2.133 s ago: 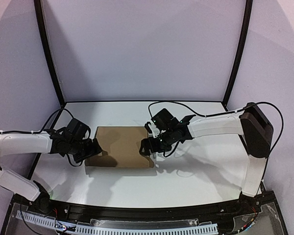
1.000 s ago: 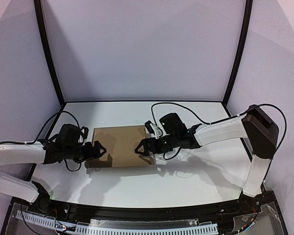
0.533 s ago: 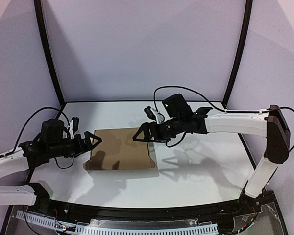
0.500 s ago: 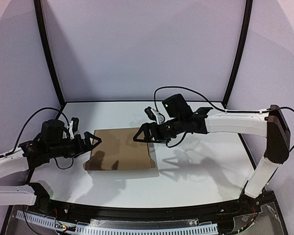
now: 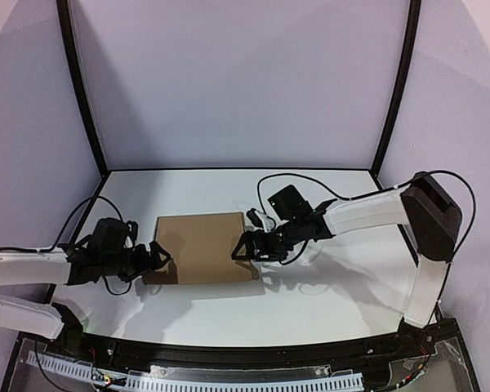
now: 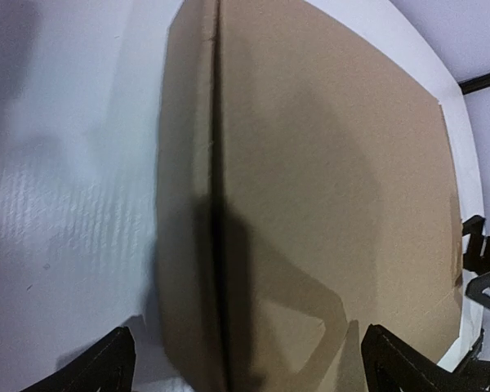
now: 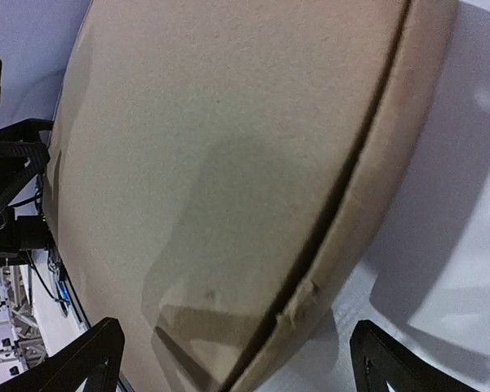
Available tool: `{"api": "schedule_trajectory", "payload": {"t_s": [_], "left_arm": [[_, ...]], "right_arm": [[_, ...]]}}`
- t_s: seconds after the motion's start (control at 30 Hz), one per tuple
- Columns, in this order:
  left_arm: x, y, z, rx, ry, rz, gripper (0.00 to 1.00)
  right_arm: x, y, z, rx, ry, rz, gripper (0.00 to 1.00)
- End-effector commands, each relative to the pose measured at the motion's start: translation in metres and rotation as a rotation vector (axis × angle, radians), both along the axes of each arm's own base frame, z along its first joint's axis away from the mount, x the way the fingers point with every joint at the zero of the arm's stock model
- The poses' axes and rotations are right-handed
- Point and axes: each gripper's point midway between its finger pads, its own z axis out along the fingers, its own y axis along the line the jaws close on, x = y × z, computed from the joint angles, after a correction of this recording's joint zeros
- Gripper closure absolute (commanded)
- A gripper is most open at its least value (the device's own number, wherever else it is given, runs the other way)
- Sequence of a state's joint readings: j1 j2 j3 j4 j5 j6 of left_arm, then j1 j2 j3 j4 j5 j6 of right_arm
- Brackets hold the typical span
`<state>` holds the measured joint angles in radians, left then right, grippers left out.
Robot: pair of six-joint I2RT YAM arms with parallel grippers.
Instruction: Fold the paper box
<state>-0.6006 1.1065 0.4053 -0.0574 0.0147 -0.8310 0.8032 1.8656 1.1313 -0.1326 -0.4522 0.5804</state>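
The paper box [image 5: 201,245] lies flat and closed on the white table, a shallow brown cardboard rectangle with its lid down. My left gripper [image 5: 157,256] hovers at its left edge, open, the fingers spread over the box's left side wall [image 6: 188,204]. In the left wrist view the box [image 6: 327,163] fills the frame and the left gripper [image 6: 249,377] has nothing between its fingertips. At the right edge my right gripper [image 5: 243,247] stands open. The right wrist view shows the box [image 7: 212,122] with a small dent on its side wall, and the right gripper [image 7: 237,371] holds nothing.
Black frame posts [image 5: 82,90] and purple backdrop walls enclose the white table [image 5: 327,302]. Cables loop off both arms. The right arm's fingers [image 6: 483,269] show at the far edge of the left wrist view, and the left arm's [image 7: 8,188] in the right wrist view.
Both arms have come down from a raised pose to the box's left and right edges. The jaws stayed open and the box has not moved.
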Motion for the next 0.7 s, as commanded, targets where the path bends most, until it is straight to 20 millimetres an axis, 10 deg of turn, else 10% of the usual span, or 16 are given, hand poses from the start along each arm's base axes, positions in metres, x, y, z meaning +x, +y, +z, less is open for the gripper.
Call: {"api": "schedule_trajectory", "payload": {"t_s": [0.0,0.23,0.67], "left_arm": [[0.016,-0.024,0.019,-0.105,-0.086,-0.043,0.01],[0.008,-0.055,0.05,-0.258,-0.095,-0.178,0.01],[-0.016,-0.043,0.131,-0.405,-0.213,-0.169,0.01]], "right_arm": [[0.0,0.021,0.007,0.107,-0.028,0.071,0.02],[-0.019,0.027,0.064,0.25,-0.021,0.136,0.02],[-0.05,0.019,0.137,0.274,0.12,0.198,0.02]]}}
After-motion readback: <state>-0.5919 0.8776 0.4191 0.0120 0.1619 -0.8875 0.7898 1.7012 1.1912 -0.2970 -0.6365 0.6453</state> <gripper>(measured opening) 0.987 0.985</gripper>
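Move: The closed box lies flat between the open hands, its middle some 10 cm to the right of the left hand, 3 cm ahead and 3 cm lower. That hand's jaws are at the near-left corner, which is about 4 cm back and 1 cm to its left, 1 cm below. For the right hand the box's middle is about 10 cm left, 3 cm ahead and 3 cm lower; the near-right corner sits roughly 4 cm back and 2 cm to its right, 1 cm below. Closing in on the box from both sides with fingers wide open, the left hand slides about 3 cm right and the right hand barely 1.5 cm left, so the near corners are held in the open jaws. Then both rise about 7.5 cm together, the right also drawing back 3 cm and easing back to the right, while the left wrist swings its fingers inward and less steeply down. ##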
